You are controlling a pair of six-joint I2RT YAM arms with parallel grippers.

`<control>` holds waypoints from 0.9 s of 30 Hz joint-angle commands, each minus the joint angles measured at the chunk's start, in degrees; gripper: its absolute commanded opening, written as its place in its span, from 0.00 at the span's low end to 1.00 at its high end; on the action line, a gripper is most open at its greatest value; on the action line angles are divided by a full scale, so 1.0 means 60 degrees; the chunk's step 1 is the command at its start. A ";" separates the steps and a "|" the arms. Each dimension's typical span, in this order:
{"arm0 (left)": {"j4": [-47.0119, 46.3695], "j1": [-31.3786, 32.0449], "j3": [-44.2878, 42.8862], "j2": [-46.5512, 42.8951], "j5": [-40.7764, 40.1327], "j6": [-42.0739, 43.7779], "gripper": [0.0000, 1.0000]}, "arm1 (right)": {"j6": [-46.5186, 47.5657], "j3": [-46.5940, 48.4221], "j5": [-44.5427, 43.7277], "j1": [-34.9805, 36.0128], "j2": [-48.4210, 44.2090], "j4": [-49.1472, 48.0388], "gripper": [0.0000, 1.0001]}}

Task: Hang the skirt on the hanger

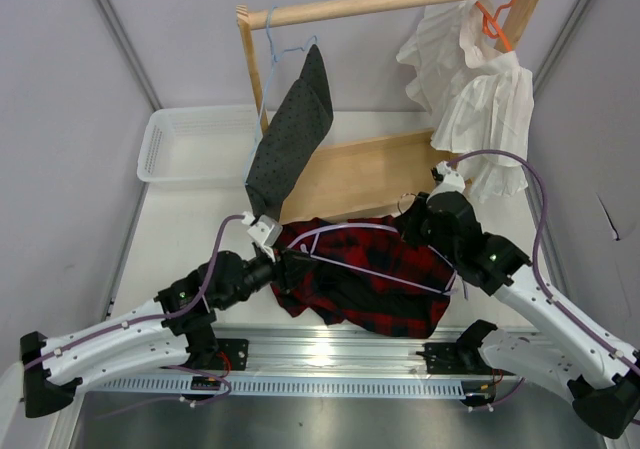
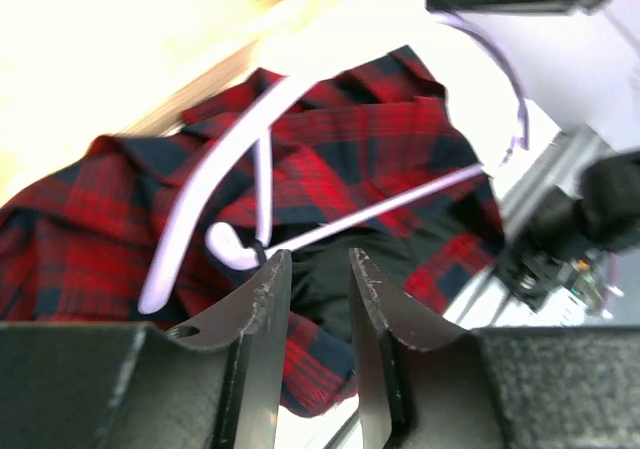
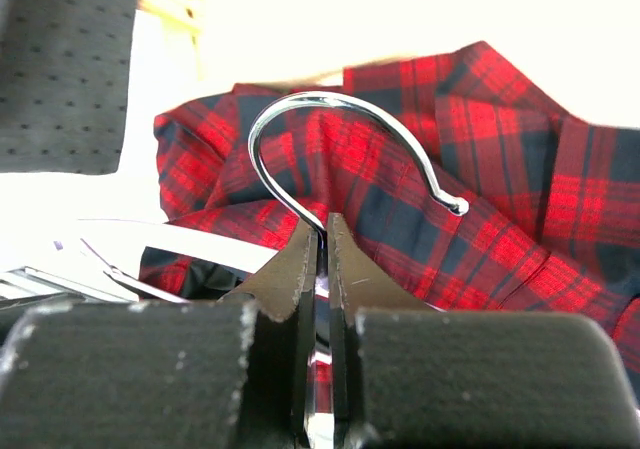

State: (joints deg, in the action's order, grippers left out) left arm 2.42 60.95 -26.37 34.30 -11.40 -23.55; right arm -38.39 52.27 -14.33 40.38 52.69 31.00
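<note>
The red-and-navy plaid skirt (image 1: 370,284) lies crumpled on the table between the arms, its black lining showing in the left wrist view (image 2: 330,269). The pale lilac hanger (image 1: 350,230) is held in the air above it. My right gripper (image 1: 412,219) is shut on the hanger's neck, and the silver hook (image 3: 330,129) curls up just past the fingertips (image 3: 322,231). My left gripper (image 1: 293,260) hovers at the skirt's left edge. Its jaws (image 2: 320,269) stand apart with nothing between them, close to the hanger's left end (image 2: 225,244).
A wooden rack (image 1: 390,4) stands at the back. A dark grey speckled garment (image 1: 290,134) hangs on it from a light blue hanger, and a white ruffled garment (image 1: 480,99) from an orange hanger. A white basket (image 1: 190,144) sits back left.
</note>
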 commanded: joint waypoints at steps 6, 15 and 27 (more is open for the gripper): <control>0.0051 -0.0007 -0.1902 -0.0019 0.1577 0.0892 0.40 | 0.1139 0.0341 -0.0264 0.0052 -0.0958 -0.1197 0.00; 0.1617 -0.0007 -0.5138 0.1572 0.1387 0.2648 0.48 | 0.1989 0.0940 0.0014 0.0081 -0.0974 -0.1432 0.00; 0.4606 -0.1807 -1.0367 0.6277 0.5891 0.5082 0.57 | 0.2151 0.1586 0.0484 0.0169 -0.0607 -0.1506 0.00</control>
State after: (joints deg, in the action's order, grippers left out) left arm 22.68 52.18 -84.29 68.84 10.13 2.50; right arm -25.56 58.33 -12.10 40.91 49.47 26.70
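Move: The hanger's hook, gripped at its neck by the right hand, stands about 12 cm ahead of the left hand, 25 cm to its right and 5 cm higher; it curls up some 4 cm ahead of and 4 cm above the right fingers. The middle of the red plaid skirt lies about 6 cm ahead of the left hand, 15 cm to its right and 16 cm below. The hanging grey skirt is roughly 22 cm ahead of the left hand, 4 cm left and 12 cm above. The left hand, already clear of the hanger's left end and partly open, climbs about 20 cm, easing slightly back at first, then swings forward and right over the hanger towards the hook, dipping a little at the end while its fingers open wider and turn clockwise. The right hand keeps its shut grip on the hanger's neck and raises it about 7.5 cm, tipping its fingers up by some 15 degrees, with no touch yet between the left fingers and the hook. ##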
